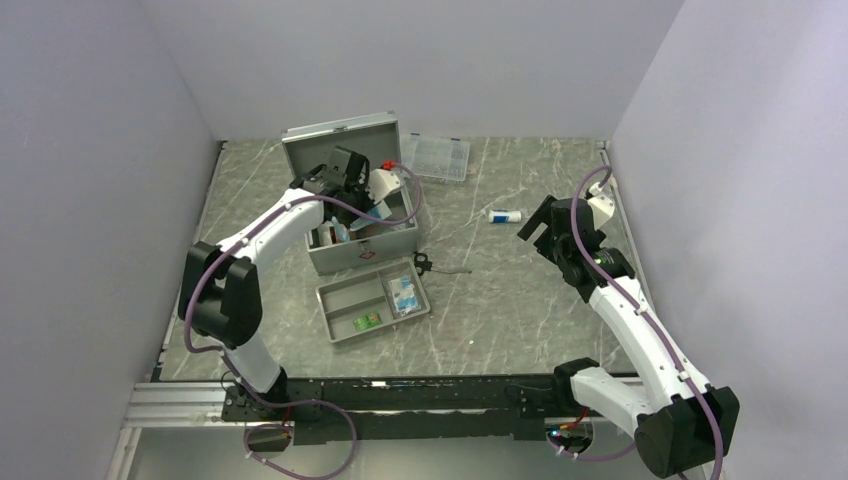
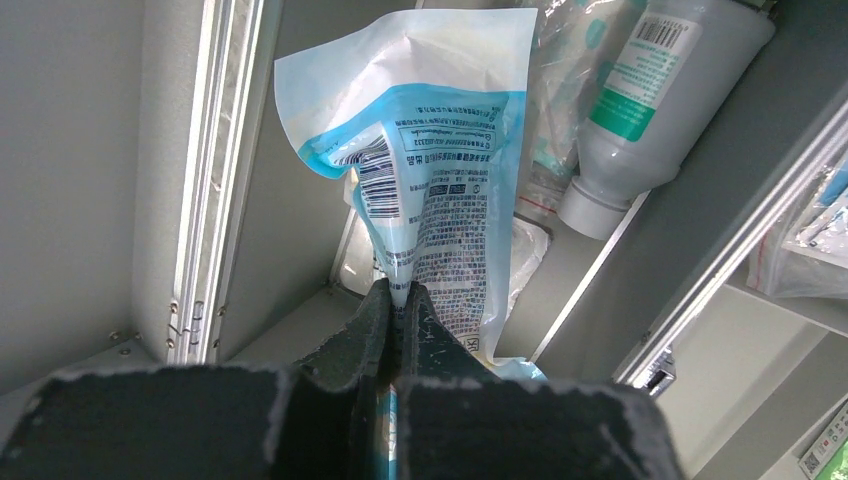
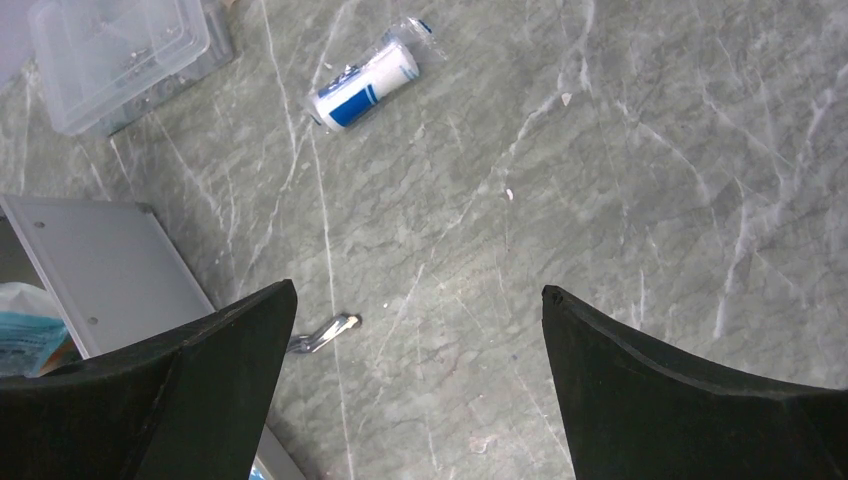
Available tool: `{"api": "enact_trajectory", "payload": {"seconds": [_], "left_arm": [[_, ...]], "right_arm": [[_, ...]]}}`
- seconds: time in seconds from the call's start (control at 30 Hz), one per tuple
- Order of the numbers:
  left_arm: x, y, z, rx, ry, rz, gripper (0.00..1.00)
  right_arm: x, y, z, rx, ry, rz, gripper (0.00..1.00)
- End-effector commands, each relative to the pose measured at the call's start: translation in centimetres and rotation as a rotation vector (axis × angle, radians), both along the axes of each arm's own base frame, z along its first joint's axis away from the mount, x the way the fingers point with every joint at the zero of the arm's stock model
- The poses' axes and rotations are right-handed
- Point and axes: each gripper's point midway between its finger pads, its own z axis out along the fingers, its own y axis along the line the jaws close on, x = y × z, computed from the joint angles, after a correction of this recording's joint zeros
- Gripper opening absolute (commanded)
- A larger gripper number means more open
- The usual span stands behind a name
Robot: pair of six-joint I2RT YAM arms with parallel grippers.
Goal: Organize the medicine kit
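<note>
The medicine kit [image 1: 365,252], a grey metal box, stands open at the table's back left with its lid [image 1: 340,140] raised. My left gripper [image 1: 345,178] reaches into the box. In the left wrist view it [image 2: 398,290] is shut on the lower part of a blue-and-white printed pouch [image 2: 440,150], held over the box's inside. A white bottle with a green label [image 2: 650,100] and clear bags lie in the box beside it. My right gripper [image 1: 535,225] hangs open and empty over the bare table [image 3: 420,300], right of the kit.
A blue-and-white bandage roll [image 1: 504,215] lies on the table, also in the right wrist view [image 3: 365,83]. A clear plastic compartment case [image 1: 436,156] sits right of the kit's raised lid. A shallow grey divided tray [image 1: 345,300] with small packets lies in front. Metal scissors [image 1: 440,267] lie nearby.
</note>
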Motion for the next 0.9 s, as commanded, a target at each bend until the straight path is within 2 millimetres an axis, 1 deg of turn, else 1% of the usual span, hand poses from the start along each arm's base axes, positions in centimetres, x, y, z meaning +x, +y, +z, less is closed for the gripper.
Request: {"api": "enact_trajectory", "payload": {"seconds": [0.0,0.1,0.23,0.27,0.3,0.33,0.43,0.57,0.67,0.87], "left_arm": [[0.8,-0.3,0.4,-0.029,-0.02,0.011,0.02],[1.0,0.1,0.4,-0.018,-0.028,0.027,0.04],[0.8,-0.1,0.9,-0.031,-0.03,0.023,0.06],[0.8,-0.1,1.0,-0.034,-0.028,0.023,0.25],[0.7,-0.1,1.2,-0.036,-0.03,0.03,0.9],[0.6,-0.2,1.4,-0.047,-0.028,0.028,0.99],[0.4,-0.3,2.0,-0.063,-0.031,0.029,1.0],[0.2,-0.2,3.6,-0.085,-0.058,0.044,0.99],[-0.1,-0.3,5.2,-0.119,-0.091,0.054,0.99],[-1.1,-0.8,9.6,-0.223,-0.182,0.08,0.99]], "right_arm": [[0.6,0.4,0.3,0.011,-0.027,0.019,0.95],[0.6,0.5,0.1,0.013,-0.025,0.022,0.95],[0.7,0.4,0.1,0.008,-0.025,0.021,0.95],[0.7,0.4,0.1,0.008,-0.025,0.022,0.95],[0.7,0.4,0.2,0.008,-0.028,0.022,0.95],[0.7,0.4,0.2,0.007,-0.028,0.022,0.95],[0.8,0.4,0.3,0.007,-0.031,0.022,0.95],[1.1,0.6,0.4,0.014,-0.035,0.024,0.95],[1.4,0.7,0.6,0.015,-0.039,0.025,0.96],[2.7,1.3,1.3,0.013,-0.065,0.059,0.96]]}}
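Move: The left hand still pinches the blue-and-white packet, whose middle sits about 3 cm right of the fingers and 2 cm below. The open case's well is under this hand, its middle some 2 cm to the right, level ahead and 8 cm down. The white bottle lies about 10 cm right, 2 cm back; the grey tray some 17 cm back, 4 cm right. From the right hand, the case's middle is roughly 39 cm left and 10 cm ahead. Down by just under a centimetre goes the left hand, settling the packet into the case; it pauses there and spreads its fingers from shut to fully open, letting go of the packet. Then it lifts nearly straight up, picking up speed, about 4.5 cm clear, with the fingers staying wide. ##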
